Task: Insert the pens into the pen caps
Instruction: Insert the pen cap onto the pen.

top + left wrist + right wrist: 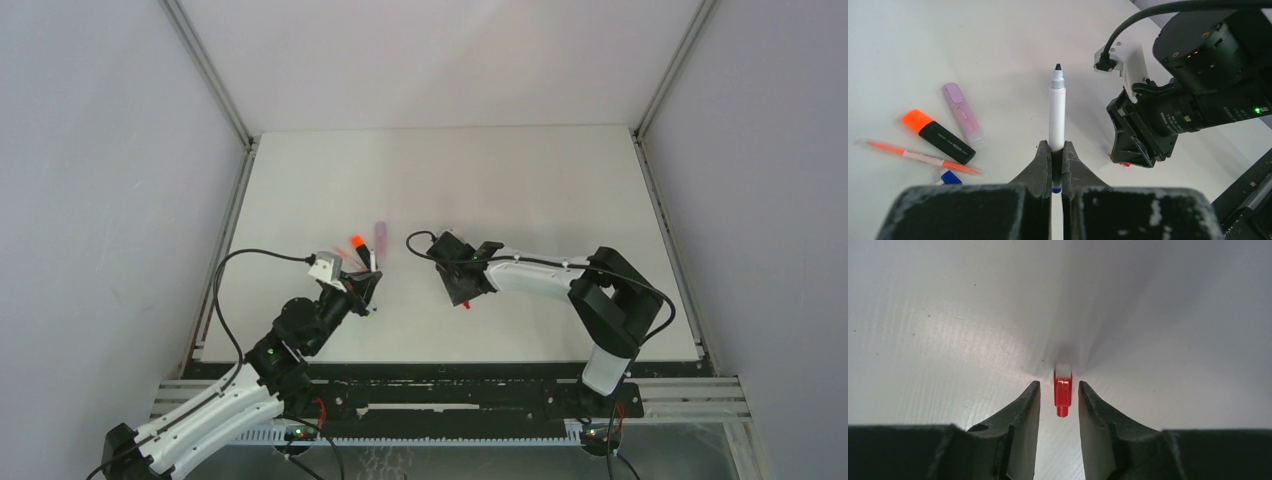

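Observation:
My left gripper [1056,146] is shut on a white pen [1057,117] with a dark uncapped tip that points away from the wrist camera; a blue end shows between the jaws. In the top view the left gripper [365,285] sits left of centre. My right gripper [1059,385] is open and low over the table, its jaws on either side of a small red pen cap [1062,391] with a gap on each side. That red cap [466,305] peeks out under the right gripper [465,295].
Left of the held pen lie a black highlighter with an orange cap [938,136], a lilac highlighter [963,113], a thin red pen [920,157] and a blue cap [949,177]. The right arm's wrist [1198,75] is close on the right.

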`<state>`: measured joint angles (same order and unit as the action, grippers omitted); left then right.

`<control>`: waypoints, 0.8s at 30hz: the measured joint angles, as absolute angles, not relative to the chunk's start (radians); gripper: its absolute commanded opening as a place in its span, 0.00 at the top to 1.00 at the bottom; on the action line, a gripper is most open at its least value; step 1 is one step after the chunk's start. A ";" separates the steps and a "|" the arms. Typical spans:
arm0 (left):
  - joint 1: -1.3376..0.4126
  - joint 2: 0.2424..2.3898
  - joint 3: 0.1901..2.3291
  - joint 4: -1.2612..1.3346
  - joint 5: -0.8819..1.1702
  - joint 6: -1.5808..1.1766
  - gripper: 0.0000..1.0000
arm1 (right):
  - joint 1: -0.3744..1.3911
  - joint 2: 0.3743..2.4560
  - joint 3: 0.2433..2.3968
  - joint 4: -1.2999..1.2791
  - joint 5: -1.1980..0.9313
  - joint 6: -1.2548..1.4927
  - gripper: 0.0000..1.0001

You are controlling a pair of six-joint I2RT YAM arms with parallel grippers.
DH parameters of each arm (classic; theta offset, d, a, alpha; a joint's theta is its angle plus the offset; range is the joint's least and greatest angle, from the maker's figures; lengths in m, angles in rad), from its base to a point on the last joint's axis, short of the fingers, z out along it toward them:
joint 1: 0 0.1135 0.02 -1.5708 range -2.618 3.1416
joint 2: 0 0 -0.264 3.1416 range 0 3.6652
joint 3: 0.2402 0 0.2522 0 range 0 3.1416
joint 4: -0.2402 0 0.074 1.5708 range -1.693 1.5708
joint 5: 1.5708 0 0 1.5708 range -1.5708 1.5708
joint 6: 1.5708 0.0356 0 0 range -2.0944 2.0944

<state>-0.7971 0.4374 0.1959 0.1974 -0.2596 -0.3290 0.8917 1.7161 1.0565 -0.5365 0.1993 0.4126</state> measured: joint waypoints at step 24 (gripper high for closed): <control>-0.797 0.349 0.165 0.323 -0.031 -0.393 1.00 | 0.845 1.555 1.090 -0.546 0.108 0.424 1.00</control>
<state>-0.7967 0.3489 0.1650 0.3229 -0.0315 -0.3935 0.8452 1.5551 1.0897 -0.5465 0.1081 0.4236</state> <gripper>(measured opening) 0.028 0.036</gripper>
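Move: The red pen cap lies flat on the table almost between the right hand's open fingertips, about 1 cm below and 1 cm to the right of that hand. From the right hand, the upright marker that the left hand already holds is some 16 cm left and 18 cm up, about level fore-and-aft; the blue-capped marker lies about 20 cm left, 3 cm ahead, and the orange highlighter 22 cm left, 15 cm ahead. From the left hand the cap is about 16 cm right, 1 cm ahead, 16 cm below. The red cap is pinched across its sides: the right hand sinks about 1 cm and eases as far right, closes its fingers on it, then lifts fast, some 7 cm off the table, drifting left and rolling its left side up about 15 degrees. The left hand, keeping its grip on the white marker, waits, then rises about 4 cm, drawing back and right some 3 cm each and turning clockwise. ##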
